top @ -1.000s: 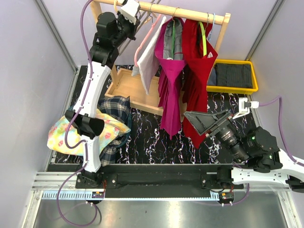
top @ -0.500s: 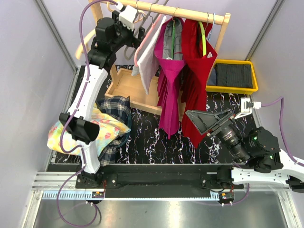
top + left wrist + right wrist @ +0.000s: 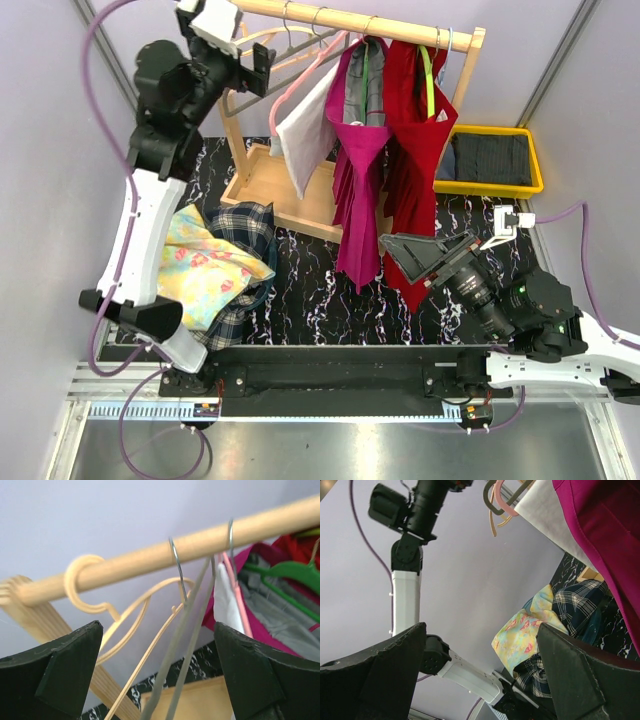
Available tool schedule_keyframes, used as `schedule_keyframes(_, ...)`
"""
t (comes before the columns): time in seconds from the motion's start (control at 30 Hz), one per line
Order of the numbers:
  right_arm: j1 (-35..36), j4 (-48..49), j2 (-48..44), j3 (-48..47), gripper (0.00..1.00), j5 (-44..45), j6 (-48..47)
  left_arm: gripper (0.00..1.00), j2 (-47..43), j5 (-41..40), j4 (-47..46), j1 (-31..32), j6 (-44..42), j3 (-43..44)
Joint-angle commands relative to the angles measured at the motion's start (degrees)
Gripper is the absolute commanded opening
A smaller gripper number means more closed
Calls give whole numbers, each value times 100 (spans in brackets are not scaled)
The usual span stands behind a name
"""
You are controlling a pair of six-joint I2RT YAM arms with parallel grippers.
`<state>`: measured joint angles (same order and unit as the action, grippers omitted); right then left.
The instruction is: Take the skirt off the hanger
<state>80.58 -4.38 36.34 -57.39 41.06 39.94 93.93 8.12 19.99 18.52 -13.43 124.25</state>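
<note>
A magenta pleated skirt (image 3: 360,200) hangs on a green hanger (image 3: 295,572) from the wooden rod (image 3: 400,28), between a white garment (image 3: 300,130) on a pink hanger (image 3: 300,82) and a red dress (image 3: 415,150). My left gripper (image 3: 258,65) is up at the rod's left end and open. Empty cream (image 3: 125,615) and grey (image 3: 185,645) hangers dangle from the rod (image 3: 150,562) in front of the left gripper (image 3: 157,630), touching neither finger. My right gripper (image 3: 432,250) stands open and empty in front of the red dress's lower part; the right gripper (image 3: 481,626) has the skirt (image 3: 605,525) at its upper right.
A floral cloth (image 3: 205,270) and a plaid garment (image 3: 245,225) lie heaped on the table at the left, under the left arm. A yellow bin (image 3: 495,188) with dark cloth stands at the back right. The rack's wooden base (image 3: 262,185) sits below the clothes.
My left gripper went from shut to open and swung left and back from the white garment's hanger; empty hangers now show at the rod's left end. The right arm barely moved.
</note>
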Motion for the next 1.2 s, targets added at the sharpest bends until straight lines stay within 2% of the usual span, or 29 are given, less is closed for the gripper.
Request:
schedule_keyframes(0.0, 28, 34, 40, -168, 100, 113, 40, 99, -577, 66, -566, 81, 139, -41)
schedule_keyframes(0.13, 37, 25, 49, -124, 100, 130, 84, 99, -683, 181, -488, 485, 95, -76)
schedule_keyframes(0.27, 28, 25, 31, -80, 100, 139, 119, 99, -299, 461, -242, 898, 244, 177)
schedule_keyframes(0.43, 37, -19, -39, -27, 100, 157, 163, 99, 362, 542, 31, 960, 719, 794)
schedule_keyframes(0.6, 28, -28, -162, 78, 100, 227, 189, 98, 688, 550, 49, 978, 728, 864)
schedule_keyframes(0.7, 37, -28, -188, 113, 100, 236, 207, 93, 793, 542, 84, 1022, 649, 838)
schedule_keyframes(0.83, 37, -28, -267, 157, 100, 253, 233, 84, 881, 454, 67, 1022, 614, 821)
schedule_keyframes(0.93, 20, -28, -311, 193, 100, 280, 251, 73, 873, 471, 67, 1022, 570, 785)
schedule_keyframes(0.97, 28, -36, -329, 201, 100, 289, 242, 68, 873, 480, 84, 1022, 570, 759)
schedule_keyframes(1.1, 37, -36, -347, 201, 100, 297, 259, 37, 873, 463, 321, 1031, 421, 715)
schedule_keyframes(1.17, 28, -45, -390, 210, 100, 315, 268, 36, 864, 462, 444, 1039, 359, 689)
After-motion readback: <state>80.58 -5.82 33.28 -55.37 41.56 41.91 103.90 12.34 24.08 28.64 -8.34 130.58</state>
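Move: The pink hanger carrying the white skirt hangs about 11 cm to the left hand's right, practically level with it in reach and some 6 cm lower. The empty grey hanger is about 9 cm ahead, 3 cm right and 6 cm below; the magenta skirt hangs roughly 22 cm right, 1 cm farther out and 13 cm down. The rod crosses some 13 cm straight ahead, 3 cm higher. From the right hand the pink hanger is about 31 cm ahead, 13 cm left and 5 cm up. The pink hanger with the white skirt is brought between the left hand's fingers: the open hand first backs off about 8 cm and up clear of the grey hanger, swings some 11 cm right past its end, then goes forward again and down about 11 cm, turning roughly 15 degrees clockwise. Settled astride the pink hanger below the rod, the fingers close to under half open. ##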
